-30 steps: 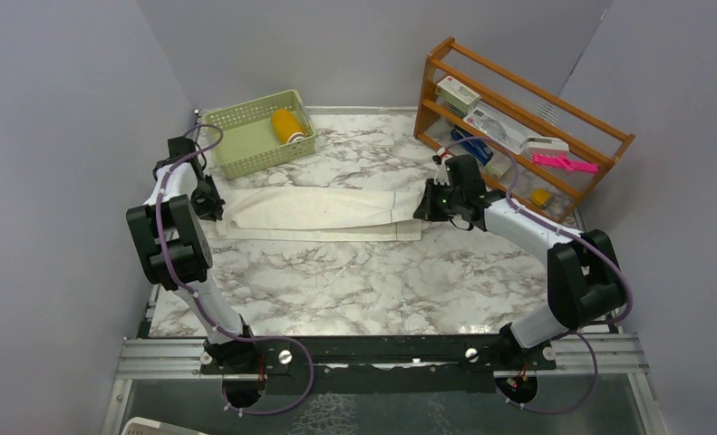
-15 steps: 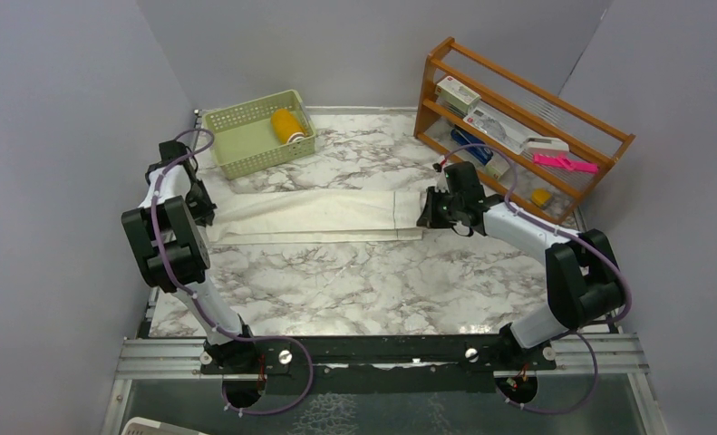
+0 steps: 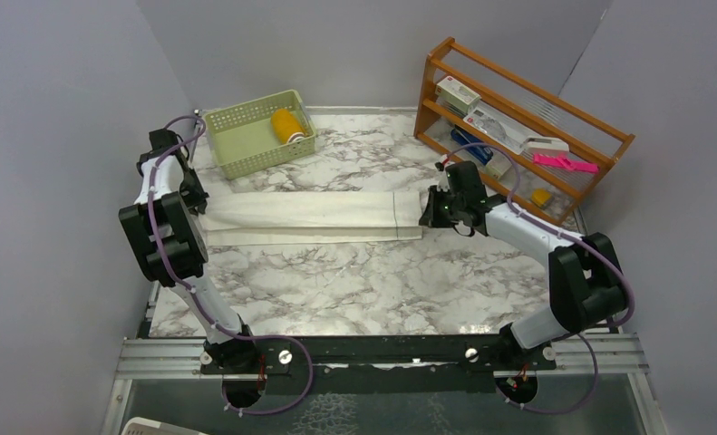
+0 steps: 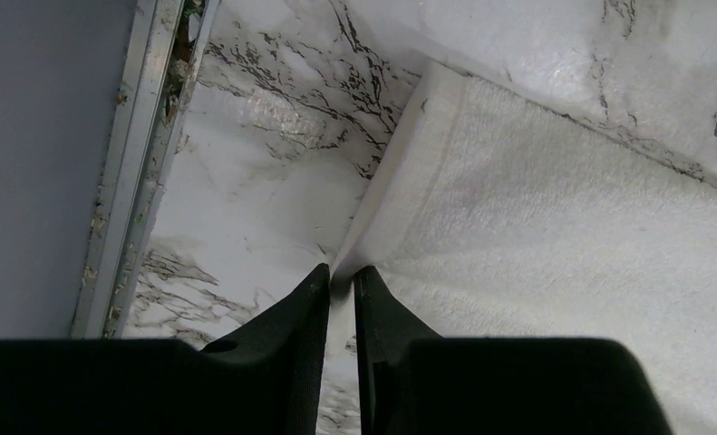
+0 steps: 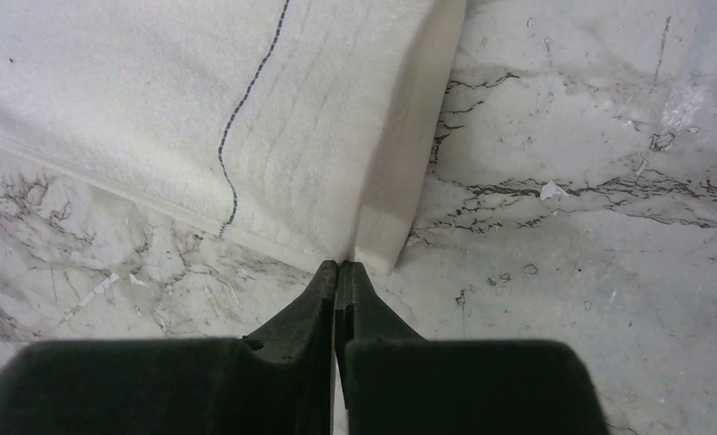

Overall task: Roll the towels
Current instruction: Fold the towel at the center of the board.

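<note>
The cream-white towel (image 3: 309,213) lies folded in a long flat strip across the marble table. My left gripper (image 3: 194,195) is at its left end. In the left wrist view the towel (image 4: 563,227) has its edge pinched between the nearly closed tips of this gripper (image 4: 341,270). My right gripper (image 3: 427,216) is at the right end. In the right wrist view it (image 5: 338,264) is shut on the near corner of the towel (image 5: 155,91). The mustard-yellow towel (image 3: 288,125) sits rolled inside the green basket (image 3: 255,156).
A wooden rack (image 3: 518,127) holding boxes and small items stands at the back right, close behind my right arm. The green basket is at the back left, just beyond the towel's left end. A metal rail (image 4: 123,181) and the grey wall run beside my left gripper.
Both grippers have drawn apart, the left one going back and left. The wrinkled, bunched cream-white towel is now stretched straight and flat.
</note>
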Robot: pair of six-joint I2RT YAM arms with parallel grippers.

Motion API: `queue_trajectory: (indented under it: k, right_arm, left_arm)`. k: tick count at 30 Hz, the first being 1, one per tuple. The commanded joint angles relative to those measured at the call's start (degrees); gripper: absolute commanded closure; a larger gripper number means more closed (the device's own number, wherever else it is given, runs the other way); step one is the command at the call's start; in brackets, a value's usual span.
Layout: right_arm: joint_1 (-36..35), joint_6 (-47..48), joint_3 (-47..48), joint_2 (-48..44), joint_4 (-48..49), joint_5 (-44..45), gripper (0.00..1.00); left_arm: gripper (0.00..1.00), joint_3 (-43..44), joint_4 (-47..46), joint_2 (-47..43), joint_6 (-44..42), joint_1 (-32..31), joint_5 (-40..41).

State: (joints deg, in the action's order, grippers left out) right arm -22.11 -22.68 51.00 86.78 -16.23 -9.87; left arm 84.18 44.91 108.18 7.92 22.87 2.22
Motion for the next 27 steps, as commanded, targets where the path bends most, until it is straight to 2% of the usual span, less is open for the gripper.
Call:
queue_trajectory:
  k: [1,8,18,19,21,24,25,27]
  right_arm:
    - [0.3,0.3,1.9,-1.9,-1.3,2.0,0.99]
    - [0.4,0.5,0.6,-2.7,-1.6,2.0,0.99]
    - [0.3,0.0,-4.2,-1.7,1.0,1.1,0.98]
    - [0.3,0.0,-4.3,-1.5,1.0,0.9,0.96]
    - [0.4,0.1,-4.4,-1.4,1.2,0.1,0.87]
    - [0.3,0.2,-4.4,-1.4,1.4,-0.5,0.68]
    - [0.3,0.2,-4.3,-1.4,1.4,-0.6,0.64]
    - [0.3,0.0,-4.2,-1.7,1.4,-0.7,0.59]
  left_arm:
    - [0.81,0.8,2.2,0.1,-1.6,0.8,-1.5]
    - [0.79,-0.2,3.9,0.8,-2.3,0.8,-3.9]
    - [0.77,-2.3,4.1,2.2,-1.4,0.8,0.7]
    - [0.75,-2.4,4.1,2.2,-1.3,0.8,1.3]
    - [0.66,-2.6,3.8,2.0,-0.9,0.8,2.5]
    - [0.54,-3.2,2.6,1.9,-0.5,0.8,2.7]
    - [0.47,-3.6,2.1,1.9,-0.4,0.8,2.3]
    - [0.42,-4.1,0.9,2.1,-0.5,0.8,1.2]
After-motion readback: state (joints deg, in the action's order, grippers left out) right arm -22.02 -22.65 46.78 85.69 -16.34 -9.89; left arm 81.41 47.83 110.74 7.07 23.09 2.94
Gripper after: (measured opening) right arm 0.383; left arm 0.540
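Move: From the left gripper, which holds the free edge of the white towel's upper layer, the near left corner of the lower layer lies about 4 cm back, 1 cm right and 5 cm below. The right gripper has its matching near right corner some 3 cm back, 1 cm right and 3 cm below. The green basket stands about 19 cm ahead and 14 cm right of the left gripper; the wooden rack some 15 cm ahead and 22 cm right of the right one. Bring both grippers back towards the base and down together, still pinching the edge, to lay it along the lower layer's near edge: the left about 3 cm each way with a slight tilt of the wrist, the right about 2 cm each way after a small lift. Low over the corners, stop and open both, the left to about half. ##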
